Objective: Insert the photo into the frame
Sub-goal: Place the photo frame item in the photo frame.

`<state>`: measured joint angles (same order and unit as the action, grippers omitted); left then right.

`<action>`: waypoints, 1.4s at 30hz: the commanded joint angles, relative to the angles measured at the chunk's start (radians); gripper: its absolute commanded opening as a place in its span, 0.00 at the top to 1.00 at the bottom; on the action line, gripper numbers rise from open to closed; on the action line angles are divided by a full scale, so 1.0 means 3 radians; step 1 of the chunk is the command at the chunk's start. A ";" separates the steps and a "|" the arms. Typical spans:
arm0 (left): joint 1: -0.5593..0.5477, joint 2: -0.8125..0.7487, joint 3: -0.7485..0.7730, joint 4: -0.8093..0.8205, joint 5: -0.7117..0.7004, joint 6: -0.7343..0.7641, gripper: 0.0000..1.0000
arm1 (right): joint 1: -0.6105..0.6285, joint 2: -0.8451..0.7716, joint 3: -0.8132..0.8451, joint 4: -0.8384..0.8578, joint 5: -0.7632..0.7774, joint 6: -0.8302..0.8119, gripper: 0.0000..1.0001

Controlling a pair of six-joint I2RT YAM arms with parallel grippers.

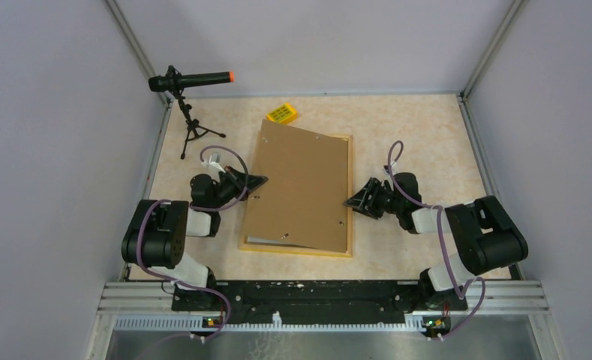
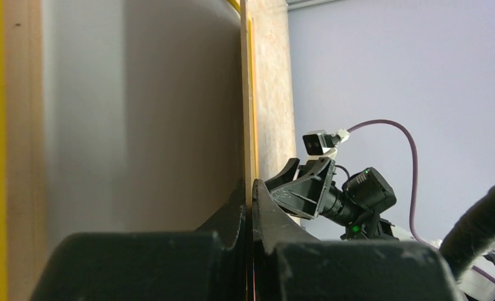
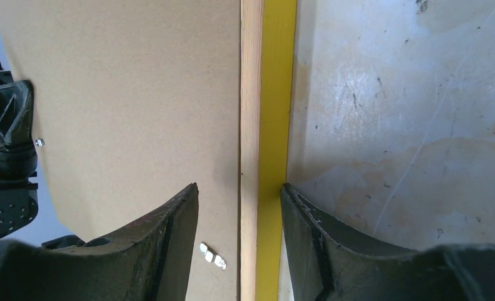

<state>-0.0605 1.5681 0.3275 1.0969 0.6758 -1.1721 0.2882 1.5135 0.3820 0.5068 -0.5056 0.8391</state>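
Note:
The frame (image 1: pixel 300 250) of light wood lies flat mid-table. A brown backing board (image 1: pixel 300 180) rests skewed on it, and its top left corner overhangs the rail. My left gripper (image 1: pixel 256 182) is shut on the board's left edge, which shows as a thin edge between the jaws of the left gripper (image 2: pixel 250 185). A pale sliver at the board's near left corner (image 1: pixel 261 241) looks like the photo; much more of it shows under the board in the left wrist view. My right gripper (image 1: pixel 350 201) is open. In the right wrist view the right gripper (image 3: pixel 239 185) straddles the frame's right rail (image 3: pixel 252 94).
A small yellow block (image 1: pixel 281 113) lies just beyond the frame's far edge. A microphone on a tripod (image 1: pixel 191 79) stands at the back left. Grey walls close in the table on three sides.

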 commanded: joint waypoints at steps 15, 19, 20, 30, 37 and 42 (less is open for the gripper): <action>0.0103 0.0273 0.0160 0.0492 0.0054 -0.0029 1.00 | 0.0047 0.0062 0.0037 -0.0120 0.0047 -0.0082 0.48; 0.0104 0.0356 0.0111 0.0743 0.0008 -0.0130 1.00 | 0.0046 0.0078 0.0049 -0.0109 0.0034 -0.0074 0.48; 0.0104 0.0363 0.0110 0.0757 -0.0001 -0.0125 1.00 | 0.0042 0.0087 0.0049 -0.0105 0.0034 -0.0072 0.48; 0.0058 0.0640 0.0102 0.1200 0.0088 -0.0247 1.00 | 0.0048 0.0119 0.0053 -0.0069 0.0013 -0.0050 0.49; 0.0027 0.0694 0.0033 0.0838 0.0247 -0.0215 1.00 | 0.0058 0.0169 0.0056 -0.0027 -0.0002 -0.0044 0.49; 0.0018 0.0185 0.0260 -0.0564 0.0123 0.0410 0.60 | 0.0066 0.0169 0.0052 -0.0026 -0.0002 -0.0050 0.49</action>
<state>-0.0399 1.7542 0.3439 1.2053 0.7013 -1.1984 0.2897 1.5333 0.3885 0.5282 -0.5213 0.8417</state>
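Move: The left hand pinches the photo's brown backing at its raised left edge; the frame it is meant for has its middle about 9 cm to this hand's right, 4 cm nearer the base and some 10 cm below. The frame's left rail lies roughly 4 cm to the hand's left, level with it, also 10 cm down; the yellow box stands about 19 cm ahead and 4 cm right. From the right hand, at the right rail, the frame's middle is about 14 cm left and 2 cm ahead, 2 cm lower. Keeping its pinch on the backing's left edge, the left hand lets that side down towards the frame's left rail, about 3.5 cm in all with roughly 1 cm of forward drift on the way, and only at the very end, still sinking, opens its fingers to about a third, so the squeeze ends with the lower finger still under the edge. The right hand stays put, half open, one fingertip against the outer side of the frame's right rail and the other reaching over the backing. ##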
